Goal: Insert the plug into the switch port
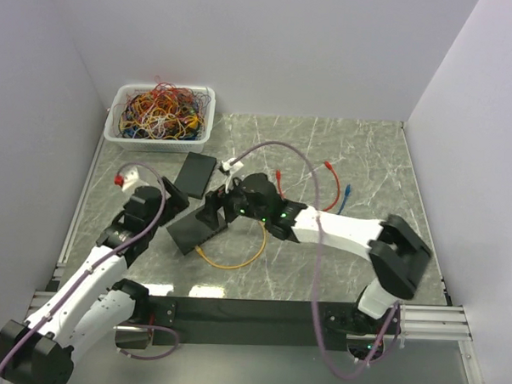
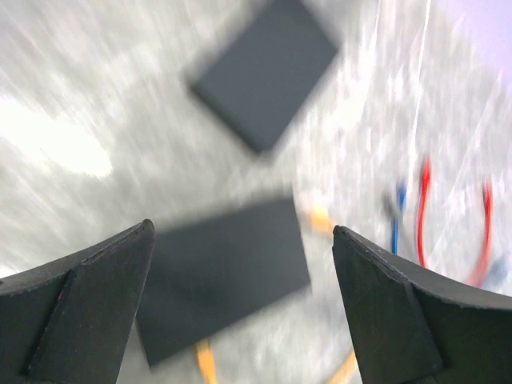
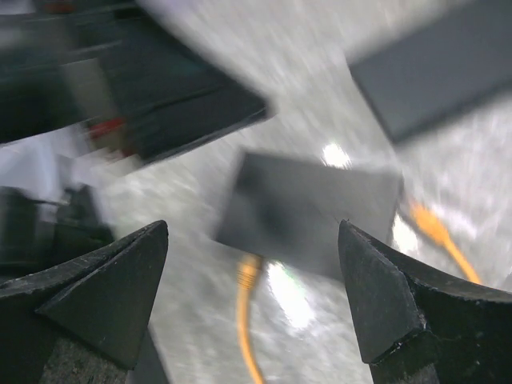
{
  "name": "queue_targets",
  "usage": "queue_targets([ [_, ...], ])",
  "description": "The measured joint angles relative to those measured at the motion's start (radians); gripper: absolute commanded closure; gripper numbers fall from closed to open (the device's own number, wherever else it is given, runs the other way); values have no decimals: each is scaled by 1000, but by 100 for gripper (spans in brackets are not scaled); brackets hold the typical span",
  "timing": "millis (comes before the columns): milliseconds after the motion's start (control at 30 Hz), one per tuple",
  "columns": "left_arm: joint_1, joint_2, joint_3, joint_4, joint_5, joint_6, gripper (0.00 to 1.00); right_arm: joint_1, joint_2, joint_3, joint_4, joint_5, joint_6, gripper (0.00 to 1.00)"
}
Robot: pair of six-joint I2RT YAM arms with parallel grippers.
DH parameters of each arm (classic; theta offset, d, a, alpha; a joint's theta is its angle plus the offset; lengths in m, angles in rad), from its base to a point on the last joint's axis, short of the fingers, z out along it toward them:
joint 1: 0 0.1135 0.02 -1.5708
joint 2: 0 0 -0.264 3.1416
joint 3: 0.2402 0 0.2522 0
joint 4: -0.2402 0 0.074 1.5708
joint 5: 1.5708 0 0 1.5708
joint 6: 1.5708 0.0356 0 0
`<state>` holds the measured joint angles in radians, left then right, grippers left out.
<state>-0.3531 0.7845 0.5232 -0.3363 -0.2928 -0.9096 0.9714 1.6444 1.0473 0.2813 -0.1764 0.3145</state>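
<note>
The black switch [image 1: 195,230] lies flat on the marble table, left of centre. An orange cable [image 1: 236,263] loops in front of it, and the cable's plug [image 3: 250,274] meets the switch's [image 3: 312,210] near edge; blur hides whether it sits in a port. My right gripper [image 3: 253,226] hovers open above that plug and switch, nothing between its fingers. In the top view the right gripper [image 1: 217,209] is over the switch's far right corner. My left gripper [image 1: 172,201] is open and empty just left of the switch [image 2: 224,276], which shows below the left gripper [image 2: 242,228].
A second black box [image 1: 195,174] lies behind the switch. A white bin [image 1: 159,141] full of tangled coloured cables stands at the back left. Red [image 1: 331,174] and blue [image 1: 344,196] cables lie right of centre. White walls close in both sides.
</note>
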Motion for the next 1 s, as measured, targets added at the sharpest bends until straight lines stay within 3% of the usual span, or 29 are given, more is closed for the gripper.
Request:
queue_targets([
  [100, -1, -2, 67, 4, -173, 43, 1, 22, -107, -18, 23, 14, -24, 7],
  [233, 0, -17, 30, 58, -431, 72, 1, 37, -173, -56, 38, 26, -36, 7],
  [300, 0, -40, -63, 169, -525, 114, 1, 37, -174, -65, 32, 26, -35, 7],
  [433, 2, -35, -344, 582, -618, 305, 1, 37, -175, -85, 24, 26, -35, 7],
  [533, 43, 82, -457, 846, -609, 431, 1, 37, -181, -105, 22, 28, -36, 7],
  [667, 190, 295, -450, 1130, -514, 512, 1, 37, -195, -133, 18, 38, -36, 7],
  [867, 348, 543, -375, 1410, -241, 579, 4, 37, -224, -139, 18, 55, -36, 7],
  [1000, 369, 621, -323, 1453, -87, 621, 3, 37, -232, -139, 21, 60, -36, 7],
])
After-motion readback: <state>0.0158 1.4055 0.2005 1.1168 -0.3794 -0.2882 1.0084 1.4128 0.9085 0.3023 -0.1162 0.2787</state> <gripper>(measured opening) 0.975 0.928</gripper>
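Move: The switch with a yellow plug in its near edge lies about 3 cm back and 4 cm right of the left hand, 10 cm below; from the right hand it is about 1 cm back, 3 cm left and 14 cm down. From the left hand, the second switch sits some 13 cm ahead and 1 cm right, and the cable's loose yellow plug about 5 cm ahead and 11 cm right, both low on the table. Swing the open, empty left gripper away from the plugged switch, some 15 cm left, rising briefly and then sinking below its starting height; then carry it about 9 cm forward over bare table towards the cable basket, its fingers tipping up and its left side rolling up some 30 degrees. Lift the right gripper, still open, about 5 cm clear of that switch, easing it back and right, and let it hover. ##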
